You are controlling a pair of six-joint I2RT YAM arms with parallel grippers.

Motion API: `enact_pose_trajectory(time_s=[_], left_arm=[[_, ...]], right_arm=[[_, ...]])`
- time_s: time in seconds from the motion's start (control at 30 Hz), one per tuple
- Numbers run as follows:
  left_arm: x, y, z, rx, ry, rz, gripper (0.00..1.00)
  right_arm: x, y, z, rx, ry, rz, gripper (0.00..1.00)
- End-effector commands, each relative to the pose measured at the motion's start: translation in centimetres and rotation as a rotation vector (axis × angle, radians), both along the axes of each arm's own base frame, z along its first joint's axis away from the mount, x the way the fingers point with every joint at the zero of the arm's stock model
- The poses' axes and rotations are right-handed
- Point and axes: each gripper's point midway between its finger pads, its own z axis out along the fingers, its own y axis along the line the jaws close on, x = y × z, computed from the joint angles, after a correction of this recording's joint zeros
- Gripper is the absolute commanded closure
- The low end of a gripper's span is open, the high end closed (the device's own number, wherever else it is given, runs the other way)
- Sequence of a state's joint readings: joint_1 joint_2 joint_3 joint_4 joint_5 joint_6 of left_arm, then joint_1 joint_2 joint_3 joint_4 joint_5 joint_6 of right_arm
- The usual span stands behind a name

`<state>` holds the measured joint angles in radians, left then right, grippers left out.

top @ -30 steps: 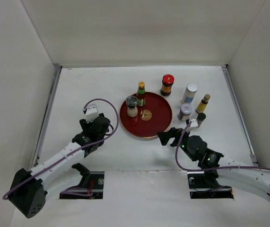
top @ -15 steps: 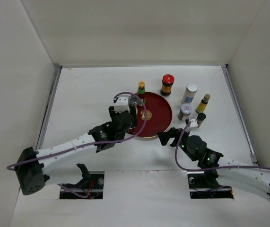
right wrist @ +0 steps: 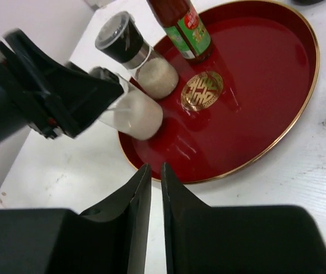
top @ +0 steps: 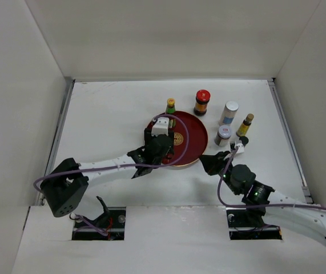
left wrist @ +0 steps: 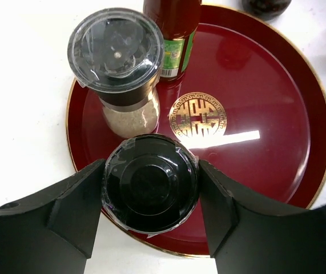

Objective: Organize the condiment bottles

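Note:
My left gripper [left wrist: 151, 194] is shut on a black-lidded shaker [left wrist: 150, 171] of white grains, its base at the near-left part of the round red tray [left wrist: 277, 114]. A second black-lidded shaker [left wrist: 120, 63] and a red sauce bottle [left wrist: 174, 34] with a green label stand on the tray just beyond it. My right gripper [right wrist: 156, 171] is shut and holds nothing, just off the tray's near rim [right wrist: 248, 162]. In the right wrist view the held shaker [right wrist: 134, 111] leans between the left fingers [right wrist: 77, 103].
Right of the tray [top: 192, 134] stand a red-lidded dark jar [top: 201, 101], a white silver-capped shaker [top: 228, 112], a slim yellow-capped bottle [top: 245, 124], a silver-lidded jar [top: 223, 135] and a small black-capped bottle [top: 242, 141]. White walls enclose the table.
My left arm swung from the table's left side to the tray, carrying the shaker. My right gripper went from open to shut and rose slightly.

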<state>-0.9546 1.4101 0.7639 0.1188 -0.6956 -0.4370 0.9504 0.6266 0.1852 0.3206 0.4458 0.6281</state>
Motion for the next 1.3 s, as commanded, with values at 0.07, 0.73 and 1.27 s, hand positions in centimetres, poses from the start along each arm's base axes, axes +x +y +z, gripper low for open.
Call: enact_pose_trajectory(time_s=[0.07, 0.73, 1.27], left_arm=[[1.0, -1.1, 1.0, -0.08, -0.06, -0.021, 0.59], [-2.7, 9.2, 11.8, -0.594, -0.477, 0.139, 0.0], [-0.6, 13.3, 4.1, -0.551, -0.408, 0.339, 0.0]], right_arm=[[0.8, -0.2, 3.4, 0.011, -0.017, -0.042, 0.76], [21.5, -6.1, 10.8, -0.359, 0.063, -0.363, 0.0], [32.0, -5.0, 5.0, -0.498, 0.183, -0.355, 0.0]])
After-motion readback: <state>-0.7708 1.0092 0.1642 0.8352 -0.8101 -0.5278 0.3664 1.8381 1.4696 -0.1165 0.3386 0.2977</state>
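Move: The right hand, empty and nearly shut, has the red-capped bottle some 31 cm ahead, 3 cm to its right and 8 cm below it; from the same hand the white bottle is about 25 cm ahead and 16 cm right, the grey-lidded jar 13 cm ahead and 12 cm right. The left hand still grips the black-capped grinder over the near-left part of the tray, whose middle is about 8 cm ahead, 6 cm right and 11 cm below; the other grinder stands 8 cm ahead, 2 cm left. The left hand lowers the black-capped grinder about 2 cm onto the tray, opens wide to let go, then rises and swings some 13 cm left off the tray, dipping again at the end as it rolls its left side down and tips its fingers up. Meanwhile the right hand opens fully and sweeps some 30 cm forward and a little right in an arc, up about 11 cm and most of the way down again, turning clockwise and rolling its left side down, to come over the red-capped bottle with its open fingers to either side of the cap. ##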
